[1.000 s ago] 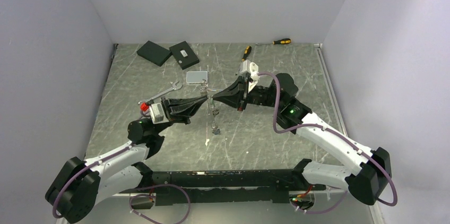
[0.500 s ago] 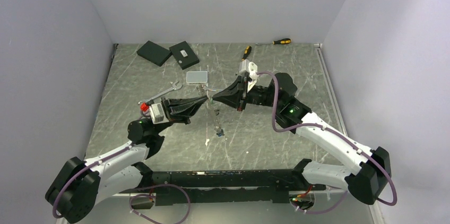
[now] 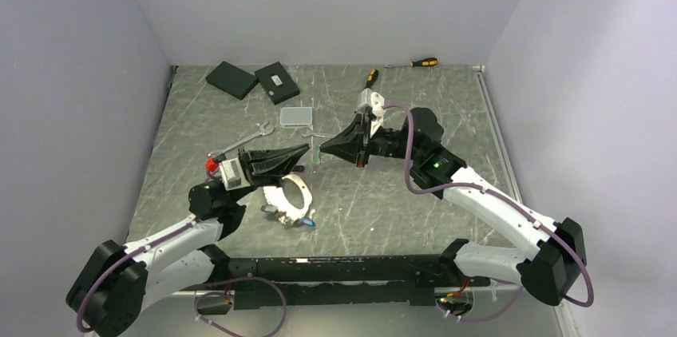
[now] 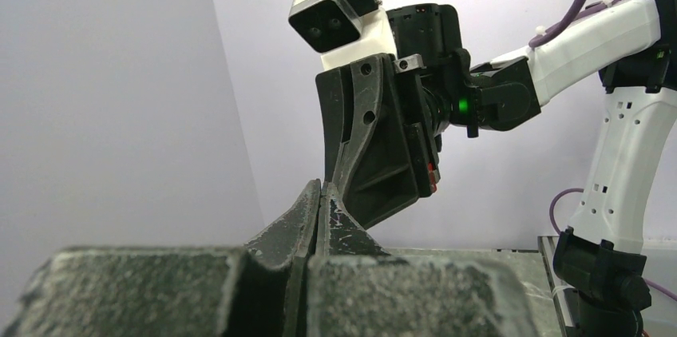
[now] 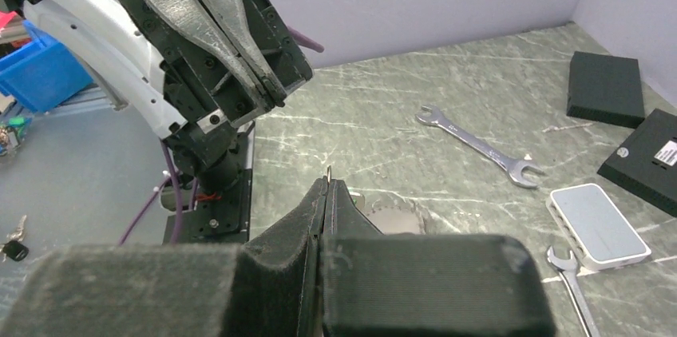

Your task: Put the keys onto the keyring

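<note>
My left gripper [image 3: 307,148] is shut with nothing showing between its fingers [image 4: 320,185]. It hovers just left of my right gripper [image 3: 322,140], tip facing tip with a small gap. The right gripper [image 5: 328,181] is shut on a thin bit of metal wire that pokes out of its tips. A green-tagged key [image 3: 317,160] hangs below them. The keyring [image 3: 299,189] appears as a pale, blurred loop low over the table under the left gripper, with a blue-tagged key [image 3: 308,223] at its near edge.
A silver wrench [image 3: 239,143] lies left of the grippers and a flat grey box [image 3: 295,116] behind them. Two black boxes [image 3: 231,79] [image 3: 277,81] and two yellow-and-black screwdrivers [image 3: 370,79] [image 3: 423,61] sit at the back wall.
The keyring, with the blue-tagged key, has left the meeting fingertips and dropped to the table under the left gripper. The left gripper has drawn slightly back and left; the right still holds the green-tagged key.
</note>
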Available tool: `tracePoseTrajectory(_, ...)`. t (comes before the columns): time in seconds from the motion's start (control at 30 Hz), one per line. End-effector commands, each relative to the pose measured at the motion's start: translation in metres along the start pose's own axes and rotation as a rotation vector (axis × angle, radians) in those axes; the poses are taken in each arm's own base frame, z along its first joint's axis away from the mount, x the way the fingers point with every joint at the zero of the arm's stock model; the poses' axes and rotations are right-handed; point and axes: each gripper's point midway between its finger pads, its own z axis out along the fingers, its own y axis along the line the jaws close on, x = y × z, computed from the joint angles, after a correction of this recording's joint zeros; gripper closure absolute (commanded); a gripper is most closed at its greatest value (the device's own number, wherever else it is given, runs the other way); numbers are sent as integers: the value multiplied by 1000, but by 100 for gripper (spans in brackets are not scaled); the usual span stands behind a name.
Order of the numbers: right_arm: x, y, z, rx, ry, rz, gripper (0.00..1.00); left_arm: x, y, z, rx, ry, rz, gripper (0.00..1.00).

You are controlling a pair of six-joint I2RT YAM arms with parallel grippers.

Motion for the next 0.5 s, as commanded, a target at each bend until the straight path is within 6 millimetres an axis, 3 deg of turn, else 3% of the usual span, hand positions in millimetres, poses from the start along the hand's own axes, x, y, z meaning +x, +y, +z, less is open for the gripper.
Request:
tracePoseTrajectory(0.0,-11,-11,-4,74,-23,-26,100,-11,-1,-1,-3,-46,33,100)
tracePoseTrajectory(0.1,6,-30,-5,161,31,-14,100,15,12,-8,-67,73,50,97)
tracePoseTrajectory(0.2,25,-44,-4,217,94,12,100,51,28,-24,-163,290,27,68)
tracePoseTrajectory(0.27,31,-50,-5,246,105,24,100,62,41,-37,-274,404,-10,56)
tracePoseTrajectory(0.37,37,-57,-9,294,97,32,100,81,68,-74,-550,604,-112,46)
tracePoseTrajectory(0.47,44,-67,-12,356,100,40,100,89,81,-112,-846,718,-261,20)
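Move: The loose keyring, held by neither hand, is roughly 8 cm ahead of the left hand, 6 cm to its left and 30 cm below. The green key tag hanging from the right fingers is about level ahead, 3 cm right and 6 cm below the left hand. The large wrench lies some 28 cm ahead and 21 cm left, the small wrench 28 cm ahead and 4 cm right, both on the table. From the right hand the keyring is about 8 cm ahead, 10 cm left, 28 cm below. Forward and down, ever faster, the empty left hand travels some 9 cm with a late drift to its left, spreading its shut fingers well open while they swing forward and down by about 35 degrees, drawing nearer the keyring. The right hand also sinks and reaches forward, about 5 cm each, turning clockwise some 15 degrees and keeping its pinch on the green-tagged key. ##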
